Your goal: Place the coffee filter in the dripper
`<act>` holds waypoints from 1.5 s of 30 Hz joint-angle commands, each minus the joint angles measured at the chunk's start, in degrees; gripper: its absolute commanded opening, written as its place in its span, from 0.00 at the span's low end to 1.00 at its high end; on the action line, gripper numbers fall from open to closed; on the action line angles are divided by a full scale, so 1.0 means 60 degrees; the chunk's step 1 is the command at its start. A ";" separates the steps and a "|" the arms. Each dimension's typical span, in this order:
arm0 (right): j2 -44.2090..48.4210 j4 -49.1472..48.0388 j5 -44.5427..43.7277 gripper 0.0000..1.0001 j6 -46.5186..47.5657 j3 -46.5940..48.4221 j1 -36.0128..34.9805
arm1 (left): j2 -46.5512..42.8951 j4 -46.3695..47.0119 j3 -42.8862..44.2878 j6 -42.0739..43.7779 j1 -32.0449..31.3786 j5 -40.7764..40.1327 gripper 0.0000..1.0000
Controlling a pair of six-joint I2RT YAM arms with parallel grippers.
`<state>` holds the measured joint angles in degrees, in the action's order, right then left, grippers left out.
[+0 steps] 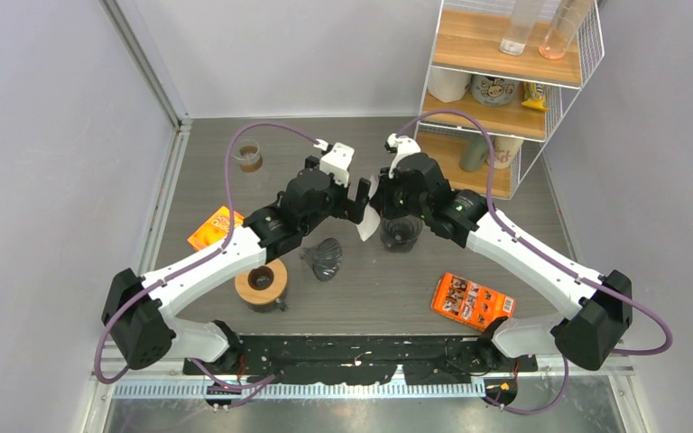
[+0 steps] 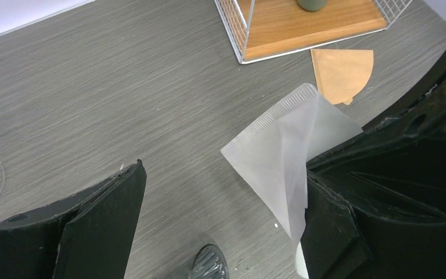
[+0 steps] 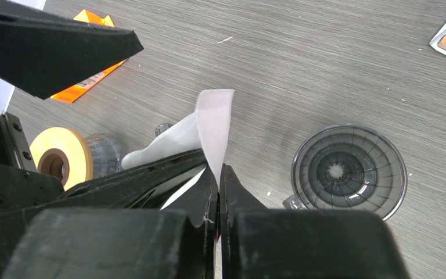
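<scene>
My right gripper [image 3: 218, 168] is shut on a white paper coffee filter [image 3: 212, 125] and holds it above the table, the paper sticking out past the tips. The dark ribbed dripper [image 3: 348, 171] stands empty on the table just right of the filter. In the top view the filter [image 1: 367, 225] hangs left of the dripper [image 1: 401, 233], below the right gripper [image 1: 377, 209]. My left gripper [image 1: 354, 194] is open right beside it. In the left wrist view the filter [image 2: 284, 157] lies against the right-hand side of the open left gripper [image 2: 223, 192].
A wire rack with wooden shelves [image 1: 505, 54] stands at the back right, with a brown paper filter [image 2: 342, 72] on the table by it. A wood-topped glass vessel [image 1: 262, 284], a dark ribbed cone [image 1: 325, 259], orange packets [image 1: 472, 299] [image 1: 215, 227] and a small cup [image 1: 249, 156] are also on the table.
</scene>
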<state>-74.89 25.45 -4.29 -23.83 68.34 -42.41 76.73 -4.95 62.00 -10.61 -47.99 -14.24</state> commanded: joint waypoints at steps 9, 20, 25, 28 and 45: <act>0.0248 -0.0558 0.0002 0.05 -0.0361 0.0173 -0.0021 | -0.0264 0.0472 -0.0299 -0.0680 -0.0059 0.0571 0.95; 0.0013 -0.0682 -0.0072 0.05 -0.0630 0.0282 -0.0020 | -0.0144 0.0548 -0.0128 -0.1148 -0.0218 -0.0007 0.68; -0.0142 -0.0701 -0.0112 0.05 -0.0656 0.0334 -0.0011 | -0.0023 0.0474 0.0000 -0.1218 -0.0222 0.0188 0.50; -0.0217 -0.0699 -0.0090 0.05 -0.0620 0.0343 -0.0006 | 0.0006 0.0532 0.0052 -0.1258 -0.0220 0.0249 0.31; -0.0639 0.0482 -0.1266 0.05 0.0281 0.0755 0.0258 | -0.0180 -0.1242 0.0551 -0.0598 -0.0216 -0.1413 0.00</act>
<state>-78.54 26.59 -8.88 -25.21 69.95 -41.21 77.25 -8.93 62.24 -16.97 -49.19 -17.96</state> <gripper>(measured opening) 0.060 0.036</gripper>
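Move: The coffee filter, held in the right fingers, has its middle about 3 cm to the open left hand's right, 1 cm back and 1 cm lower; from the right hand it is 2 cm left and 1 cm back. On the table some 18 cm below the left hand, the upright ribbed glass stands 11 cm right and 1 cm ahead, and the glass cone on its side lies 8 cm left and 5 cm back. Sinking about 1.5 cm, left fingers pinch the filter; the right, still gripping, edges some 2 cm forward and down. ##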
